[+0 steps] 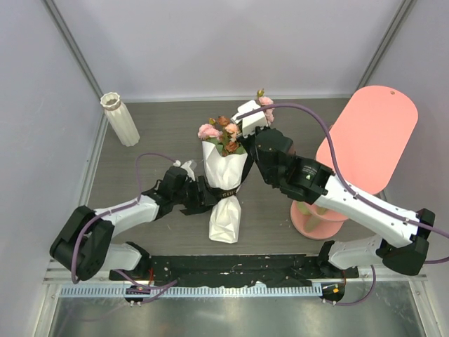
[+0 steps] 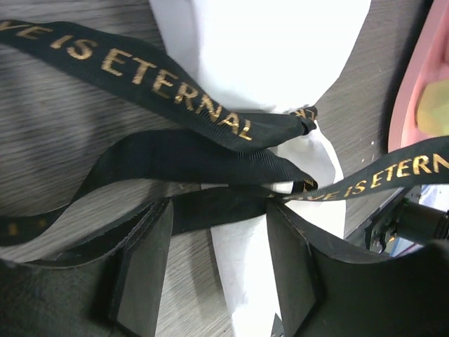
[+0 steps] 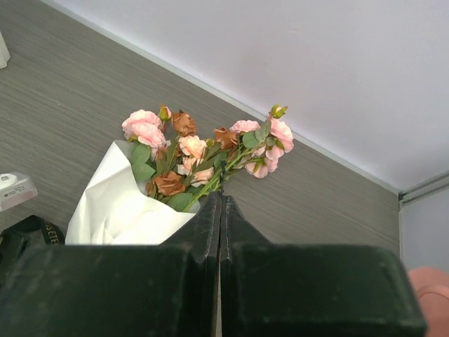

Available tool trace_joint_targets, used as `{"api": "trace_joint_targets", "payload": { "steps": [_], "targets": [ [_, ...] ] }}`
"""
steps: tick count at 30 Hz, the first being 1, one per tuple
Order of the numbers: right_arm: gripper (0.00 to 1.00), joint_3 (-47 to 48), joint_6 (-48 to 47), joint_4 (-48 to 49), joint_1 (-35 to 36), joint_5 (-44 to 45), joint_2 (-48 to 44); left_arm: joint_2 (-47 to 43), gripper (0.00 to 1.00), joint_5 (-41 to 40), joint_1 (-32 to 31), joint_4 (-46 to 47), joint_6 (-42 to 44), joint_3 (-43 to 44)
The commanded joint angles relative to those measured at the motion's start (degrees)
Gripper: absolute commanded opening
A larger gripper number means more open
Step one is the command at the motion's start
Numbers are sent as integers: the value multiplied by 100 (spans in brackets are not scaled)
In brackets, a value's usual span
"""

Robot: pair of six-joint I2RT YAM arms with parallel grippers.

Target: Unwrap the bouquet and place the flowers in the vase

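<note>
The bouquet (image 1: 225, 184) lies in the middle of the table, its white paper cone (image 2: 259, 49) tied with a black ribbon (image 2: 175, 158) lettered in gold. Pink and rust-brown flowers (image 3: 189, 147) stick out of the cone's far end. My left gripper (image 2: 221, 210) is open, its fingers astride the cone's narrow end, with a band of ribbon running across between the fingertips. My right gripper (image 3: 221, 198) is shut, its tips high above the bouquet; I cannot tell whether anything thin is pinched. The ribbed white vase (image 1: 121, 119) stands at the far left, away from both grippers.
A big pink tiered oval stand (image 1: 368, 133) fills the right side, close behind my right arm, and shows at the right edge of the left wrist view (image 2: 414, 91). Grey walls close in the back and both sides.
</note>
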Motion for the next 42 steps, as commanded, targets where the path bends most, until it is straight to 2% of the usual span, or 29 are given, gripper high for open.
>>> {"api": "trace_joint_targets", "payload": {
  "steps": [1,8,10,11,14,18,20,24,26,31,34,35,37,38,42],
  "targets": [
    [1,-73,64,269,13,-215,-334,270,61,561,-64,833,125,150],
    [1,-504,240,375,13,-576,-536,737,57,289,-64,833,-24,387],
    [1,-557,231,375,13,-567,-571,790,50,271,-64,816,-86,431],
    [1,-618,214,375,13,-576,-606,764,42,166,-64,781,-112,423],
    [1,-706,214,384,13,-593,-694,500,29,-158,-64,449,-130,423],
    [1,-821,240,384,13,-515,-721,-105,20,-300,-73,-71,-86,379],
    [1,-821,205,340,13,-287,-686,-536,14,-283,-73,-308,-104,352],
    [1,-777,38,313,-5,126,-642,-1248,7,-283,-73,-862,-148,431],
    [1,-707,-15,313,-75,153,-642,-1625,0,-300,-64,-1264,-148,571],
    [1,-348,-208,296,-277,416,-563,-2356,0,-484,-64,-2346,63,1351],
    [1,-14,-436,287,-479,479,-475,-2760,0,-1221,-73,-3574,326,1984],
    [1,66,-471,304,-523,444,-449,-2839,0,-1806,-64,-3814,362,2135],
    [1,285,-629,392,-629,400,-431,-3059,0,-2345,-64,-4462,397,2564],
    [1,356,-734,418,-638,374,-396,-3138,0,-2766,-64,-4623,397,2689],
    [1,603,-893,541,-647,364,-378,-3657,0,-3409,-64,-4967,459,3146]
  ]
}}
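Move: Between the left hand's open fingers runs a dark ribbon strand, its part to be gripped some 2 cm to the right, 1 cm ahead and 1 cm lower. From the same hand, the knot on the white paper is about 5 cm right, 1 cm ahead and slightly lower; the blossoms are about 20 cm ahead and 8 cm right. The right hand already holds the other tail high up, the knot lying roughly 33 cm below it, 5 cm back and 7 cm left. Easing about 2 cm right and slightly down towards the knot, the left hand shuts its fingers on the ribbon strand, then lifts some 23 cm and swings about 10 cm left, away from the knot, fingers tipping up some 25 degrees. The right hand keeps its pinch on the other tail, sinks about 3 cm, then rises 7 cm and draws 6 cm right. ##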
